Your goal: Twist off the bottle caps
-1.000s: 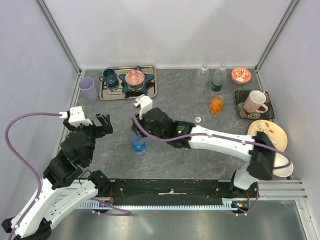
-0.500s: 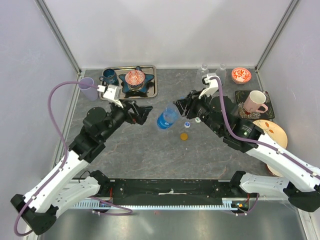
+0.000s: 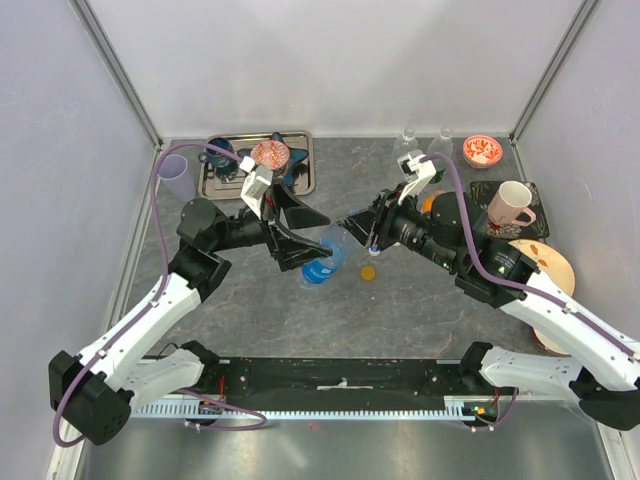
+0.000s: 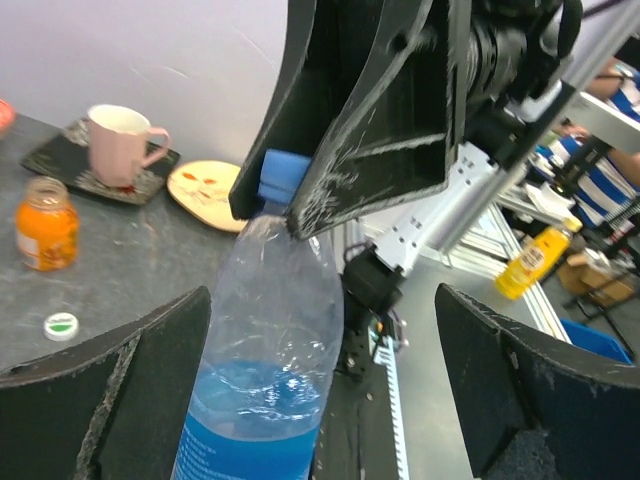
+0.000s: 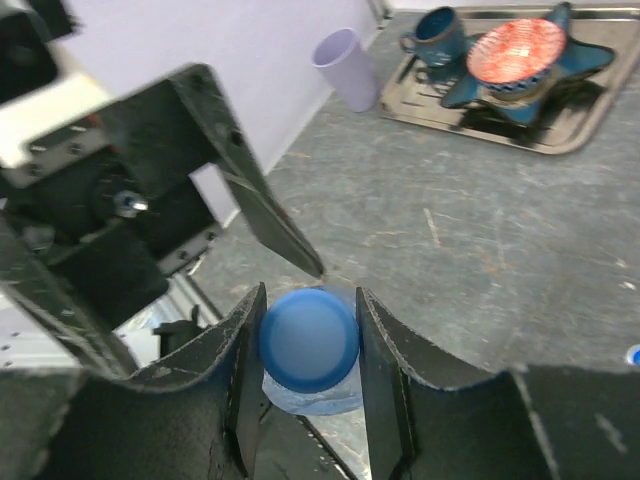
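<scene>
A clear bottle with a blue label hangs tilted over the middle of the table. My right gripper is shut on its blue cap, one finger on each side. My left gripper is open, and its fingers straddle the bottle's body, with a wide gap on the right side. An orange cap lies loose on the table below the right gripper. A white and green cap lies loose near an uncapped orange bottle.
A metal tray at the back left holds a star dish with a red bowl and a blue mug. A lilac cup stands left of it. Two clear bottles, a red bowl, a pink mug and a plate are on the right.
The bottle went from upright at the near left to tilted at the centre. My left gripper has swung in from the left and now straddles it. The right gripper has lifted the bottle by the cap.
</scene>
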You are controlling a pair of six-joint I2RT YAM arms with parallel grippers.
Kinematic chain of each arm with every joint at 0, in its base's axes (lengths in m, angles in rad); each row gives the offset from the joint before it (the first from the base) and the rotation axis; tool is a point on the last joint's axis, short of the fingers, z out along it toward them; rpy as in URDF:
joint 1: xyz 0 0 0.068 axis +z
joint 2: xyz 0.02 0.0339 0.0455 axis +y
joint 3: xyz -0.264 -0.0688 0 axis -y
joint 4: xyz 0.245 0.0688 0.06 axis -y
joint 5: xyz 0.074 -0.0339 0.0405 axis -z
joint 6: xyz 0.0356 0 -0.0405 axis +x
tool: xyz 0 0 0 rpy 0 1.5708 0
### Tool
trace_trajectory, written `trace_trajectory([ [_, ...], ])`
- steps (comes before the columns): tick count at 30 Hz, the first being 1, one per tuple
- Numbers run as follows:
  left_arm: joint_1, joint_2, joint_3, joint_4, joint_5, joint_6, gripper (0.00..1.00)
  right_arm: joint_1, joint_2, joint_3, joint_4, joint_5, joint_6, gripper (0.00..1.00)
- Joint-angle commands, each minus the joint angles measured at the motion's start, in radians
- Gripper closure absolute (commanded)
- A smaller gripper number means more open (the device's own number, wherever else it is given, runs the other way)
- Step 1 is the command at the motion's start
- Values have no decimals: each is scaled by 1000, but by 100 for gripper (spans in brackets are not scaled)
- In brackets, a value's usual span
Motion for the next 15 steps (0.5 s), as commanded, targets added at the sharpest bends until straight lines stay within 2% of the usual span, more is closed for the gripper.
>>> trace_trajectory([
  [1,5,16,-3,67,185,-25,0,-2,7,73,103,-162,31,100],
  [6,3,13,3,-45,185,53,0,-2,24,103,168,-236,43,100],
  [13,2,-6,-11,-104,178,121,1,-2,52,89,251,-261,62,100],
  [15,3,-7,-10,-114,184,132,8,-2,56,86,258,-261,65,100],
])
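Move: My right hand already pinches the blue cap. The blue bottle hangs tilted from it, its middle about 3 cm back, 4 cm left and 7 cm below that hand. From my open left hand, the bottle's middle is level fore-and-aft, some 5 cm right and 8 cm down. On the table, roughly 33 cm below the right hand, lie an orange cap, 9 cm ahead and 7 cm right, and a blue-white cap, 14 cm ahead and 9 cm right. With my right hand I keep my pinch on the cap and raise the bottle about 5 cm, carrying it left and back in between my open left fingers, while rolling it some 10 degrees so its hanging end swings up to the left. My left hand sinks and draws back 2 to 3 cm to meet it, turning slightly clockwise, fingers staying wide open around the body. ##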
